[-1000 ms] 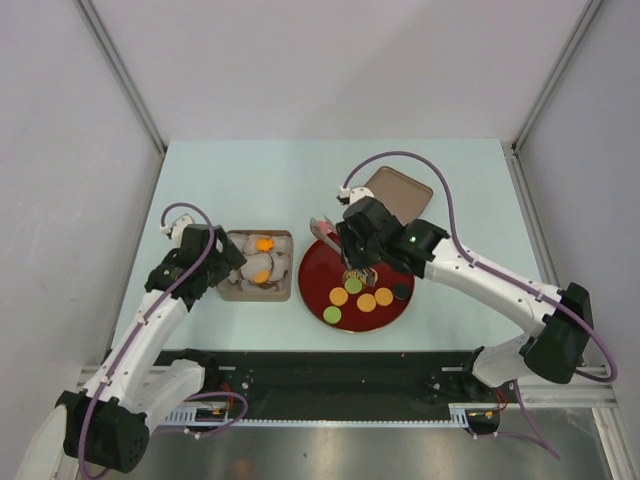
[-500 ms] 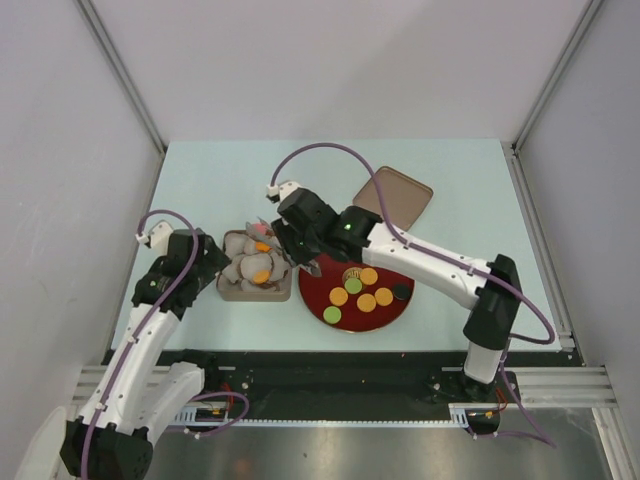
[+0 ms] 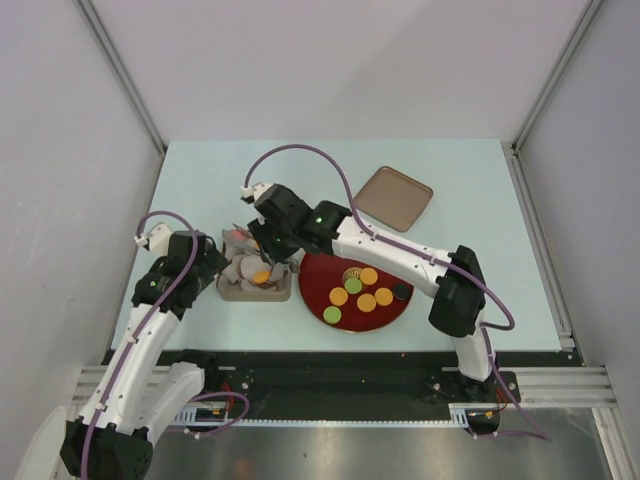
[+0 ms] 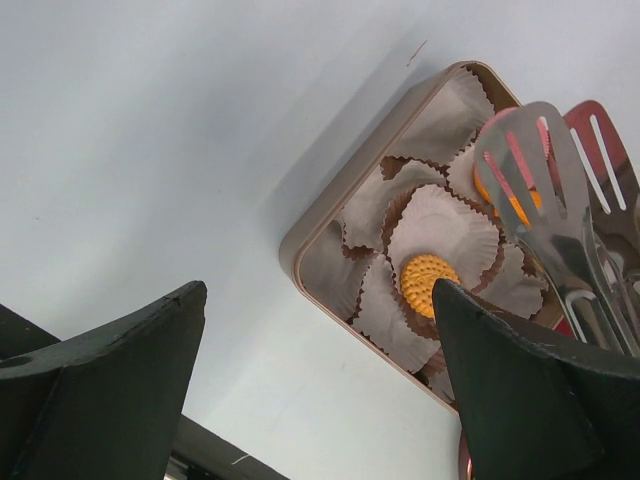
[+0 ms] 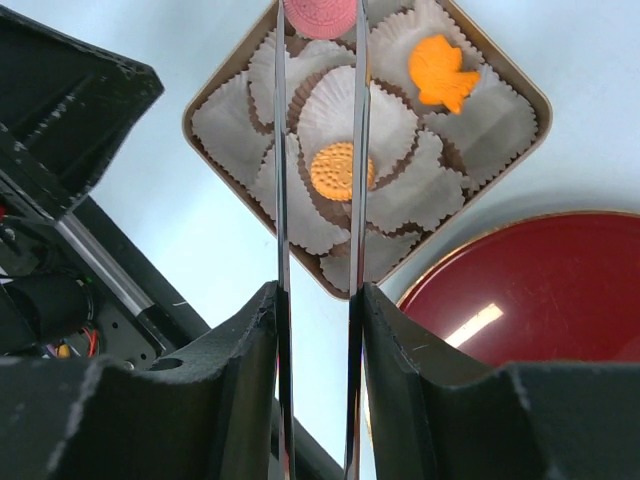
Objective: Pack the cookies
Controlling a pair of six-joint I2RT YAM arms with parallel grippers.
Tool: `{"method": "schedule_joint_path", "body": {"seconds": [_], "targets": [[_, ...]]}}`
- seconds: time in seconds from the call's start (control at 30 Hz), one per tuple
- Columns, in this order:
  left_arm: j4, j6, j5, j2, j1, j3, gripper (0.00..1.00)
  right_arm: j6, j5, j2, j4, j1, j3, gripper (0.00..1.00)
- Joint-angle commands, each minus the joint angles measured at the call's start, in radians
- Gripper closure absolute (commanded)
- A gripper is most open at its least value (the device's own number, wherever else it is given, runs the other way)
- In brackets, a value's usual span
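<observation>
Several orange and green cookies (image 3: pixel 366 301) and a black one (image 3: pixel 401 292) lie on the dark-red plate (image 3: pixel 318 272). My right gripper (image 3: pixel 268 240) (image 5: pixel 318 300) is shut on metal tongs (image 5: pixel 280 200). The tong tips pinch a pink cookie (image 5: pixel 320 15) over the far side of the tan box (image 3: pixel 255 296) (image 5: pixel 190 125) of paper cups. Inside the box sit a round orange cookie (image 5: pixel 340 170) (image 4: pixel 428 282) and a fish-shaped orange one (image 5: pixel 440 72). At the box's left side my left gripper (image 3: pixel 215 262) (image 4: pixel 320 340) stands wide open, holding nothing.
A brown lid or tray (image 3: pixel 394 197) lies at the back right of the table. The plate (image 5: pixel 560 300) is close to the box's right side. The tongs (image 4: pixel 540 200) hang over the box in the left wrist view. The black rail (image 3: pixel 330 375) runs along the near edge.
My right arm swung left from above the plate to above the box, carrying the pink cookie in the tongs. The left arm drew back a little to the left.
</observation>
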Motion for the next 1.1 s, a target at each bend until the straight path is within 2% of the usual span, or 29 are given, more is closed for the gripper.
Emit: {"method": "schedule_joint_path", "body": {"seconds": [0.0,0.47,0.53,0.77,0.93,1.07], "targets": [[0.003,-0.006,-0.008,-0.014,0.009,0.013,0.0,-0.026,-0.035,0.034,0.034,0.0,0.091,0.7],[0.0,-0.001,-0.012,-0.014,0.008,0.01,0.0,-0.017,-0.063,0.084,0.041,-0.021,0.101,0.69],[0.001,0.0,-0.012,-0.015,0.009,0.009,0.0,-0.015,-0.058,0.085,0.049,-0.023,0.1,0.66],[0.003,0.003,-0.012,-0.014,0.009,0.004,0.0,-0.006,-0.058,0.094,0.073,-0.035,0.108,0.44],[0.005,0.005,-0.014,-0.012,0.008,0.006,0.0,0.002,-0.046,0.071,0.089,-0.039,0.089,0.41],[0.005,0.005,-0.017,-0.009,0.008,0.007,0.0,0.005,0.02,-0.049,0.087,-0.053,0.008,0.42]]}}
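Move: Some 12 cm to the right hand's left and 4 cm ahead lies the left side of the tray of paper cups, about 15 cm lower; the slotted tongs in this hand already hold the pink cookie over the tray. The fish-shaped cookie is about 6 cm ahead and 4 left, the round orange cookie 1 cm back and 4 left. From the left hand that tray side lies about 7 cm ahead, 3 right and 10 below. Creeping forward about 2.5 cm in all, the right hand first slips some 1.5 cm left and then sinks about 2 cm, taking the tongs down to the left part of the tray. Once it is low, its fingers part by about a fifth of their range, so the tong blades spread and let go of the pink cookie, with the wrist hardly turning. ##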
